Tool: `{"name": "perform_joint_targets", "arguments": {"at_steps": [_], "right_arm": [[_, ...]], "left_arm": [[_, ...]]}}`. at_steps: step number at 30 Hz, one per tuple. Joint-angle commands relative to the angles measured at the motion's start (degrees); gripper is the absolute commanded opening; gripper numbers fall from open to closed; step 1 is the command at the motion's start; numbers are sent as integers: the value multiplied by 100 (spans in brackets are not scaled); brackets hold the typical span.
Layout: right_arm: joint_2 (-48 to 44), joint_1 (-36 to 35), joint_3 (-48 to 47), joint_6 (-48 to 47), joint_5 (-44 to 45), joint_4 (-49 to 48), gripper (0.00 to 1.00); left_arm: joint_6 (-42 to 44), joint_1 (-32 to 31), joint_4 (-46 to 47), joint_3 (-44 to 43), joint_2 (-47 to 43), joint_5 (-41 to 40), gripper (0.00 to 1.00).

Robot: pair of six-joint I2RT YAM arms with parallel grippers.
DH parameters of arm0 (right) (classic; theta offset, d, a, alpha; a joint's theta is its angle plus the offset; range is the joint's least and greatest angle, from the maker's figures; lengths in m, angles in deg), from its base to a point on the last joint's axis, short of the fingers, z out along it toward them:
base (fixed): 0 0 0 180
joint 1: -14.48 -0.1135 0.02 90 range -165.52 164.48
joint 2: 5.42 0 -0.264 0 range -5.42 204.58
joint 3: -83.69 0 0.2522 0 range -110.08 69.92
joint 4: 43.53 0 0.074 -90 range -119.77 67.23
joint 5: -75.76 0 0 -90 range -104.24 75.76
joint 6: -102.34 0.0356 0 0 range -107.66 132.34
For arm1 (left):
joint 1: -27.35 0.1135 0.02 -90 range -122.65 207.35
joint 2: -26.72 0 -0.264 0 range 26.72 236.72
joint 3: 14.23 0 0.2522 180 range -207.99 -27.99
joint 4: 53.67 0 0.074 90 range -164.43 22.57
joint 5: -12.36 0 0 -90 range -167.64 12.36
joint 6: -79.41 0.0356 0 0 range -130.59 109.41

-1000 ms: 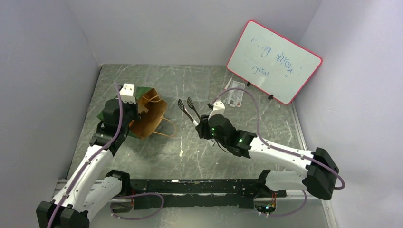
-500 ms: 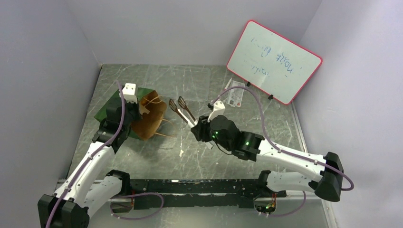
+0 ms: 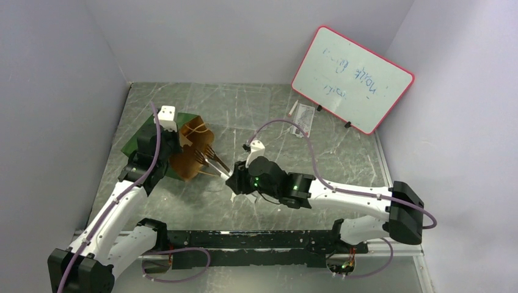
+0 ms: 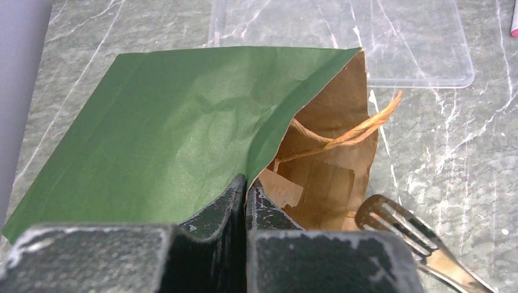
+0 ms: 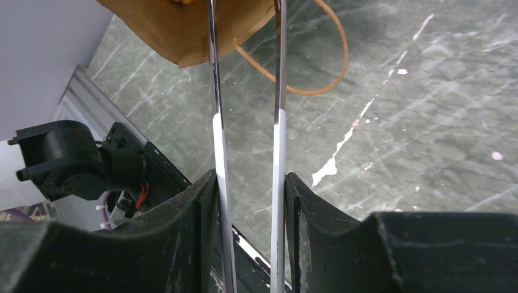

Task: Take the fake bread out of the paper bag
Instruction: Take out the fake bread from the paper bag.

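The paper bag point(image 3: 140, 135), green outside and brown inside, lies on its side with its mouth facing right. My left gripper point(image 3: 181, 140) is shut on the bag's upper mouth edge point(image 4: 269, 140) and holds it open. My right gripper point(image 3: 236, 180) is shut on a pair of metal tongs point(image 3: 214, 161). The slotted tong tips sit at the bag's mouth point(image 4: 391, 221). In the right wrist view the two tong arms point(image 5: 279, 91) run from my right gripper point(image 5: 250, 183) up to the brown bag point(image 5: 183, 27). The fake bread is hidden.
A tan cord handle point(image 5: 327, 73) loops out on the table below the bag mouth. A clear plastic sheet point(image 4: 342, 43) lies behind the bag. A pink-framed whiteboard point(image 3: 351, 79) stands at the back right, with a small card point(image 3: 302, 124) in front of it. Walls close in left and right.
My right arm has swung left, carrying the tongs from the table's middle to the bag mouth. My left gripper has kept its hold on the bag edge.
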Motion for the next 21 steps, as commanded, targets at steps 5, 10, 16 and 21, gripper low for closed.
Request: {"name": "perform_joint_targets", "arguments": {"at_steps": [5,10,16,21], "right_arm": [[518,-73,-336,166,-353,-857,32],[950,-72,-499,331,-545,-1174,33],[1297,17,-464,843,-596,-1764,38],[1510,335,-208,1359,-1088,-2464,38]], "left_arm": [[-26,-38,-50,-185,-153,-5,7],[-38,-38,-115,-246,-190,216,7],[3,-38,-268,-300,-278,441,7],[37,-38,-358,-271,-410,572,7]]}}
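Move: The right hand already holds the fork-ended tongs. The fake bread lies inside the tilted paper bag, some 20 cm left of that hand, 8 cm ahead and about 8 cm lower. The bag's mouth stands about 13 cm left and 8 cm ahead, a few centimetres lower; its lower handle loops some 7 cm left and level ahead, about 8 cm down. From the left hand, which pinches the bag's rim, the bread is roughly 11 cm below, 3 cm left and 2 cm back. Leftwards and nearly level, sinking only 1.5 cm or so, the right hand carries the open tongs about 7 cm towards the bread, sliding their fork tips in through the bag's mouth. Its wrist rolls some 10 degrees and swings to point more to the left, grip unchanged. The left hand keeps its pinch on the rim, easing back about a centimetre late on. ##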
